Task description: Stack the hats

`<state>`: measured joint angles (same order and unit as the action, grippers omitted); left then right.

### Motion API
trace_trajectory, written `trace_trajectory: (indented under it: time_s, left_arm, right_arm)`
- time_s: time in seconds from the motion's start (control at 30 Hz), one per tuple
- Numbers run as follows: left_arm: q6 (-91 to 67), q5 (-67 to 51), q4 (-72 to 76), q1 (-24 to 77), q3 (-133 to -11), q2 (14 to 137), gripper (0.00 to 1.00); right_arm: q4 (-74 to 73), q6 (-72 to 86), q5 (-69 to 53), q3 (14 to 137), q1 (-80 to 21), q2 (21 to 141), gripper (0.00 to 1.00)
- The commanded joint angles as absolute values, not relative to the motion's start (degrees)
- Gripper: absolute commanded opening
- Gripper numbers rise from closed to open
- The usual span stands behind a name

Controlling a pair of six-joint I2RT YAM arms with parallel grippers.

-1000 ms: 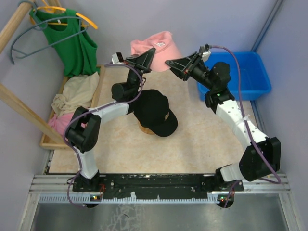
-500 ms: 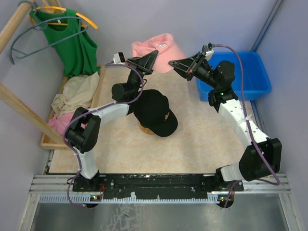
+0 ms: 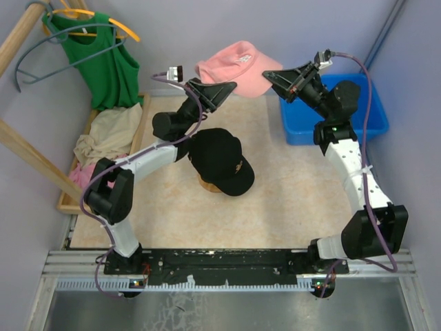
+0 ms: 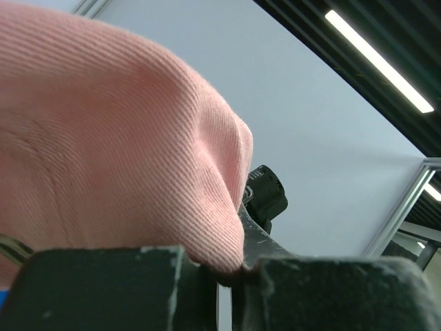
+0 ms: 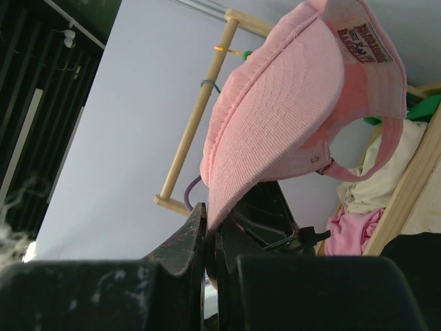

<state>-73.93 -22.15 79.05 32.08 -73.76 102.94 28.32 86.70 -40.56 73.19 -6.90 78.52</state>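
A pink hat hangs in the air at the back of the table, held from both sides. My left gripper is shut on its crown fabric, pinched between the jaws. My right gripper is shut on the brim's edge, with the pink hat spreading above it. A black hat with a gold emblem sits mid-table, below and nearer than the pink one. It rests on a wooden stand, of which only a sliver shows.
A blue bin stands at the back right under the right arm. A wooden tray on the left holds cream and pink cloths. A green sleeveless top hangs on a hanger from a wooden rack at the back left.
The right gripper has closed on the pink hat's brim. Both grippers have carried the hat to the right. The black hat has not moved.
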Motion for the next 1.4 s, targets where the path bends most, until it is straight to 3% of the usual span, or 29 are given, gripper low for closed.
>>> trace_trajectory:
  time_s: [0.0, 0.17, 0.33, 0.5, 0.67, 0.93, 1.17, 1.37]
  left_arm:
    - [-73.91, -27.49, 80.11, 31.87, -76.25, 100.88, 0.04]
    - [-71.19, -29.97, 76.29, 31.58, -76.32, 99.47, 0.25]
    - [-59.02, -36.52, 56.45, 30.41, -78.53, 94.95, 0.39]
    - [-56.12, -40.55, 49.24, 29.09, -76.13, 92.49, 0.43]
    - [-63.60, -42.54, 52.29, 25.19, -71.05, 90.62, 0.49]
    - [-91.35, -38.23, 80.25, 17.51, -62.28, 94.31, 0.52]
    - [-102.15, -36.99, 88.24, 18.57, -68.38, 100.25, 0.51]
    - [-104.68, -32.24, 90.16, 19.58, -70.26, 103.50, 0.57]
  right_arm:
    - [31.78, 85.73, -35.39, 75.57, -5.20, 77.43, 0.00]
    - [34.27, 87.80, -35.73, 75.17, -4.62, 77.65, 0.00]
    - [36.69, 90.56, -36.91, 76.81, -1.68, 78.32, 0.00]
    - [39.65, 93.77, -37.29, 78.19, -0.34, 79.47, 0.00]
    - [43.44, 97.77, -37.79, 77.76, 0.50, 80.19, 0.00]
    - [53.44, 107.01, -37.99, 75.89, 0.51, 81.55, 0.00]
    - [59.55, 111.58, -36.99, 75.07, -0.42, 82.50, 0.00]
    - [64.26, 114.69, -36.74, 74.08, -2.79, 83.81, 0.00]
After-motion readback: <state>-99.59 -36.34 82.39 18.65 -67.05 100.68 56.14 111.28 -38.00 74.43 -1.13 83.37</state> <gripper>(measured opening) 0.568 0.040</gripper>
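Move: Both hands already hold the pink hat high over the table. Its middle lies about 5 cm ahead of and 3 cm above the left fingers; from the right fingers, at the brim, it is some 8 cm left, 4 cm ahead and 2 cm up. The black hat on the stand sits around 6 cm back, 5 cm left and 22 cm below the left hand. The blue box is roughly 24 cm right of the right hand, 10 cm farther out and 42 cm below. Easing about a centimetre right and down, the left hand opens to roughly half and comes free of the pink hat, draws back a little, then swings left some 8 cm while dipping, rising slightly at the end. The right hand keeps its pinch on the brim, moving right about 5 cm and then up about 6 cm while easing back, its fingers tipping up nearly 20 degrees. ##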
